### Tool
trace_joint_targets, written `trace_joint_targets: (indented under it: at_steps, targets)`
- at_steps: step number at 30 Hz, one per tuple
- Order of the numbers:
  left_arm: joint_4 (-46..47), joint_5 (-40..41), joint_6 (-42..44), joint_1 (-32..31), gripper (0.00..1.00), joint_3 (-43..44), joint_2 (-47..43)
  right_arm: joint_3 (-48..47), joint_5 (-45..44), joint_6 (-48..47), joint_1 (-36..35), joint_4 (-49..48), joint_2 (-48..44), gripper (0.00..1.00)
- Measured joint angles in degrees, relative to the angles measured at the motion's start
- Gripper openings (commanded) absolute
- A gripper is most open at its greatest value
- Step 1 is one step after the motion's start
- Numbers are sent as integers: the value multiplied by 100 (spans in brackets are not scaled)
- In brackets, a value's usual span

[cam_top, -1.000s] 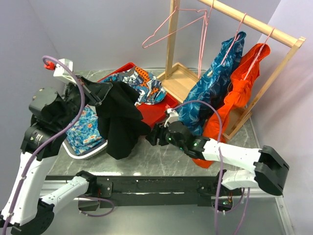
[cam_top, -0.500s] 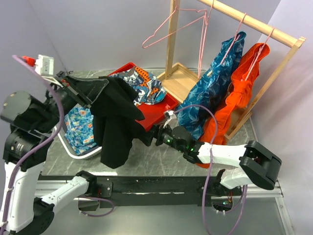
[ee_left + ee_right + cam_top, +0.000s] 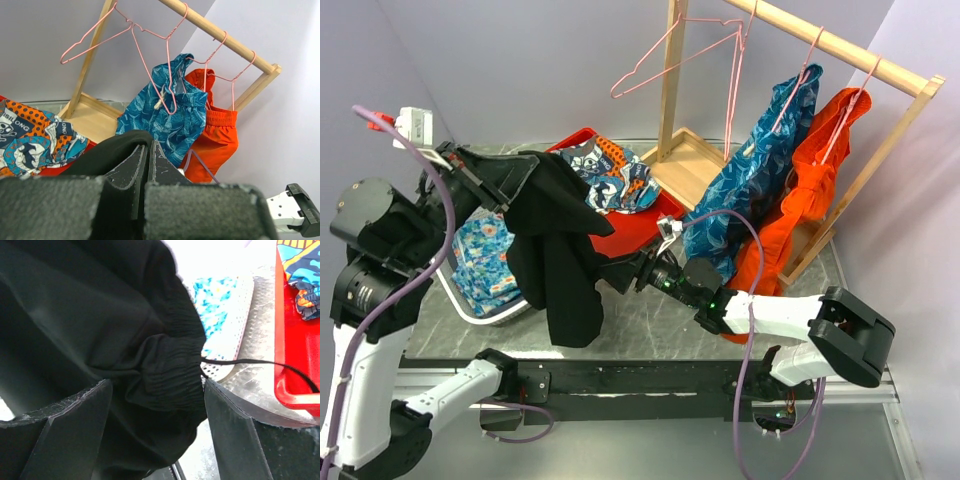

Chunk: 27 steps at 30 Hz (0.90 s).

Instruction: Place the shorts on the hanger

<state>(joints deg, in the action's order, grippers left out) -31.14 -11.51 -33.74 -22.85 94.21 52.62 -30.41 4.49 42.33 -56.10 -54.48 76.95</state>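
Observation:
The black shorts (image 3: pixel 560 250) hang in the air over the table's left side. My left gripper (image 3: pixel 515 178) holds their top edge, and in the left wrist view its fingers (image 3: pixel 137 165) are shut on the black fabric (image 3: pixel 107 150). My right gripper (image 3: pixel 618 272) reaches in from the right at the shorts' lower edge. It is open, with the elastic waistband (image 3: pixel 172 372) bunched between its fingers (image 3: pixel 75 415); the drawstring (image 3: pixel 250 361) trails to the right. An empty pink hanger (image 3: pixel 665 70) (image 3: pixel 95 44) hangs from the wooden rail (image 3: pixel 840 48).
Blue patterned (image 3: pixel 760 180) and orange (image 3: pixel 810 180) garments hang on other pink hangers on the rail. A red tray (image 3: pixel 650 225) holds patterned clothes (image 3: pixel 615 172). A white perforated tray (image 3: pixel 480 308) with a blue garment lies under the shorts. The rail's wooden base (image 3: pixel 695 165) stands at the back.
My left arm lifted the shorts higher and further left, and they swung. My right gripper moved left and up to the hanging shorts, and the waistband now sits between its fingers.

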Motion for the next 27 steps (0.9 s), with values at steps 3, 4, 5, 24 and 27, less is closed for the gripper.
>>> trace_joint_targets:
  at_steps: [3, 4, 5, 24, 27]
  targets:
    - [-26, -20, -15, 0, 1, 87, 107, 0, 52, -2, 0, -4, 11, 74]
    - [-26, -22, -17, 0, 1, 122, 138, 0, 61, -4, -2, -4, 13, 67]
    - [-24, -20, -17, 0, 1, 151, 170, 0, 76, -7, 0, -4, 20, 61]
    - [44, 791, -13, 0, 5, -866, -37, -634, -623, -560, -2, 2494, -1853, 0]
    - [90, 931, -111, 0, 9, -1563, -197, -1064, -938, -782, -2, 3357, -2334, 0]
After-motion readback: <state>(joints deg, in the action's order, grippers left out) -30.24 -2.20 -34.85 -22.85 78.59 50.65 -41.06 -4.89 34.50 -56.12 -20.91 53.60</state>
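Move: The black shorts hang from the left fingers, and their loose waistband edge lies between the open right fingers, about 3 cm to the right hand's left and 1 cm ahead, at its height. From the left hand that edge is level fore and aft, some 11 cm right and 28 cm below. From the right hand, the red bin's middle is about 25 cm ahead, 2 cm left; the white basket is 11 cm ahead, 26 cm left; both some 21 cm lower. The shorts' loose waistband edge is pinched by the right fingers, which shut on it while the hand stays nearly in place; that hand then lifts it about 10 cm and draws it some 6 cm right, turning slightly clockwise. The left hand, still holding its end, eases forward, then sinks, ending 10 cm lower and 5 cm farther out, fingers tipping down. ##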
